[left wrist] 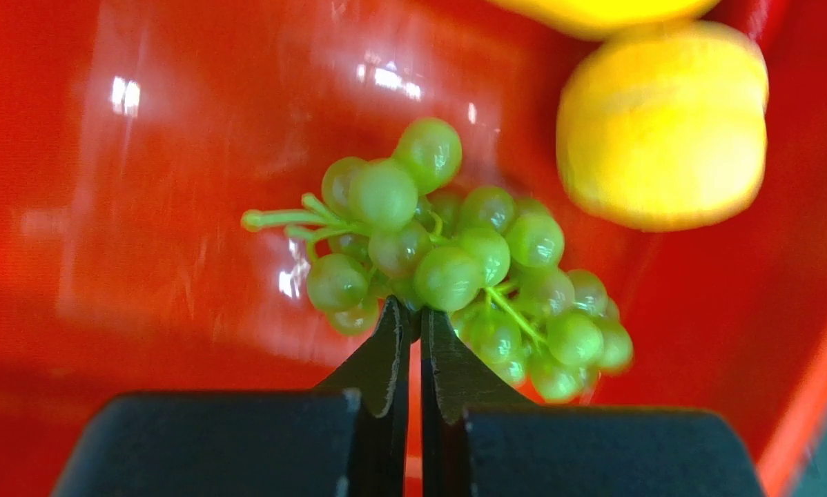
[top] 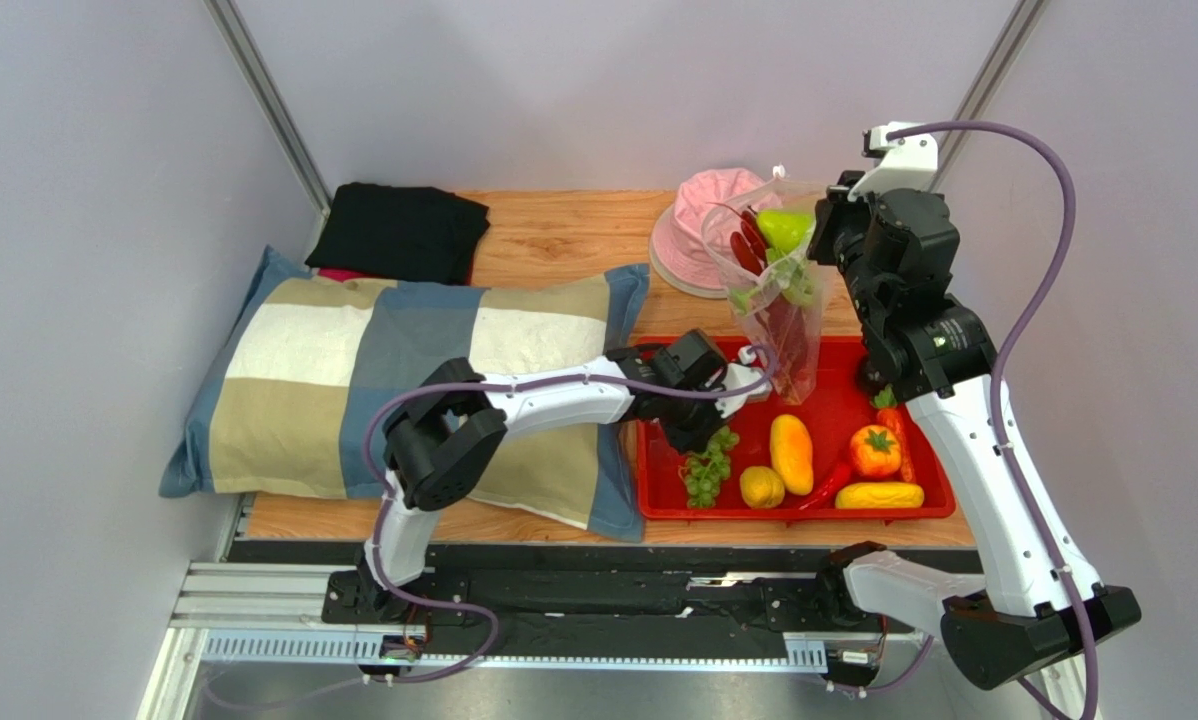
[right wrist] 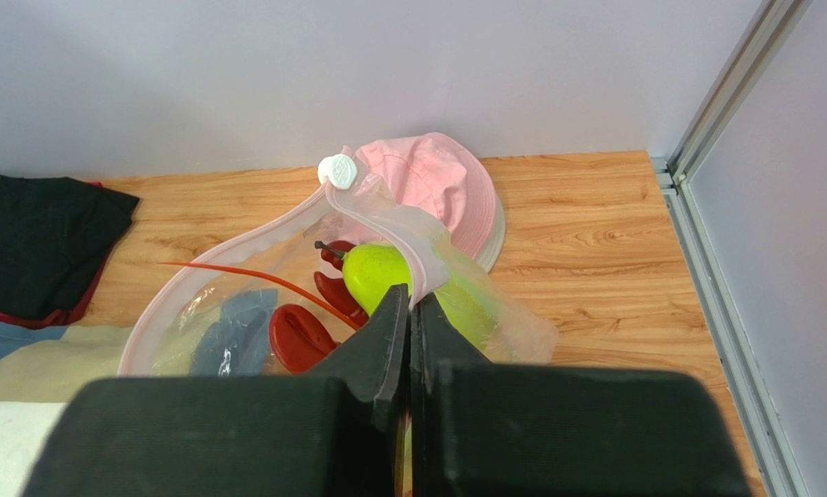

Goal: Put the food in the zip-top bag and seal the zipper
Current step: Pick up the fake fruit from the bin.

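The green grape bunch (left wrist: 459, 259) lies in the red tray (left wrist: 127, 207). My left gripper (left wrist: 416, 311) is shut, its tips pinched into the underside of the bunch; from above it sits over the grapes (top: 706, 468). My right gripper (right wrist: 409, 295) is shut on the rim of the zip-top bag (right wrist: 231, 311) and holds it up above the tray, mouth open. The zipper (right wrist: 283, 223) is a pale pink strip round the mouth with a white slider (right wrist: 337, 171). Inside the bag are a green pear (right wrist: 376, 274) and a red lobster (right wrist: 302, 337).
The tray (top: 650, 488) also holds a yellow mango (top: 790, 453), a lemon (top: 762, 486), an orange tomato (top: 876, 450) and a yellow piece (top: 879, 495). A pink hat (top: 688, 225) lies behind the bag. A patchwork pillow (top: 380, 375) and black cloth (top: 402, 228) fill the left.
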`<state>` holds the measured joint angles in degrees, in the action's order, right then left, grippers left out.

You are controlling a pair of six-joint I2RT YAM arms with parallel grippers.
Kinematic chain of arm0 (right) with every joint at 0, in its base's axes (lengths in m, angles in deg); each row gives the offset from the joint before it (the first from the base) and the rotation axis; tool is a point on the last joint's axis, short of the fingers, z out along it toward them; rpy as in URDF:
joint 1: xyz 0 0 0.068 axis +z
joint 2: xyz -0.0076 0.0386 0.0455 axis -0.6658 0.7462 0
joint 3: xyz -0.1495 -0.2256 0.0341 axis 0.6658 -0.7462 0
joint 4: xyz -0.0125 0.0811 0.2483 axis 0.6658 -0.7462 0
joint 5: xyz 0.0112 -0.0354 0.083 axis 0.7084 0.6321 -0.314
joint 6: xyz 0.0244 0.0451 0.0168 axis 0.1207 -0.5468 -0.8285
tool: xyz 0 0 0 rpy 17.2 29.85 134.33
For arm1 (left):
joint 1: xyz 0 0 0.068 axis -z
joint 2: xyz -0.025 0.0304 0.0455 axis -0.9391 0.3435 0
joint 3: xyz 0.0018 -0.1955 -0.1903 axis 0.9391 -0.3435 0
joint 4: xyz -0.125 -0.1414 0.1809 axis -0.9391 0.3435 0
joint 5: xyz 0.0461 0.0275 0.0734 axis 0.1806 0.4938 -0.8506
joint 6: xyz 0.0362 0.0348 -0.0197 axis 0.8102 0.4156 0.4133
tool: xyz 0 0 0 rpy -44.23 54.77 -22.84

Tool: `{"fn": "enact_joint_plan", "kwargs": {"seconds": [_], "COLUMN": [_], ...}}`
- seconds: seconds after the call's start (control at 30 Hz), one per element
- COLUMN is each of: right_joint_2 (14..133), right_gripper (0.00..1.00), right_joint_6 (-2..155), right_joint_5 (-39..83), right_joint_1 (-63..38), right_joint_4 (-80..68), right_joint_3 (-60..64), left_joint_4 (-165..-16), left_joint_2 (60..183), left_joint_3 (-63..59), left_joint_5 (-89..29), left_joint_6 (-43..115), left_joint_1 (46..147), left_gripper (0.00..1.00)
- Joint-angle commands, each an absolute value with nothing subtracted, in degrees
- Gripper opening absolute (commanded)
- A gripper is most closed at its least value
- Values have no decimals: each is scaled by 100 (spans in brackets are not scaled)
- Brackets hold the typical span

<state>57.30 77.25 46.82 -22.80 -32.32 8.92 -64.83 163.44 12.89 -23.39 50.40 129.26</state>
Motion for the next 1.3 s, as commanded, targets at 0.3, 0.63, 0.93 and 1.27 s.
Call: {"fn": "enact_joint_plan", "kwargs": {"seconds": [0.3, 0.63, 0.93, 1.27], "right_joint_2": [5587, 5473, 5429, 5543], "right_gripper": [0, 0, 0, 0], "right_joint_6": [7762, 7727, 7552, 7156], "right_joint_5": [4260, 3372, 2546, 2072], "right_joint_1": [-2293, -2293, -2293, -2293], "right_joint_4": [-2658, -2904, -2905, -2799], "right_joint_3": [908, 934, 996, 1233], "left_joint_4": [-6531, -6759, -7207, -6787], "left_joint_2": [13886, 12804, 13410, 13639], "left_joint_3": [1000, 2481, 3760, 3154], "left_joint_5": [-1331, -1224, -1990, -1331], "left_joint_6": [4968, 4793, 4925, 5178], "left_joint_1": [12282, 11289, 11218, 11472], "left_gripper": [0, 0, 0, 0]}}
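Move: The grapes are already shut in the left gripper, down in the bin. The open bag mouth they are going to lies about 13 cm ahead, 4 cm right and 33 cm up from it. The green pear sits in that mouth some 6 cm right, 13 ahead and 31 up. The lemon lies 8 cm right and 5 back, slightly lower. From the right gripper, which holds the bag's rim, the grapes are roughly 13 cm back, 8 left and 36 below. Bring the left gripper with the pinched grapes steeply up out of the bin, about 47 cm, drifting forward and left, then ease down some 6 cm and a little right towards the bag mouth. Tilt the wrist over so the down-pointing fingers swing up to point right. Keep the right gripper shut on the rim, shift it left and turn it some 20 degrees counter-clockwise. ##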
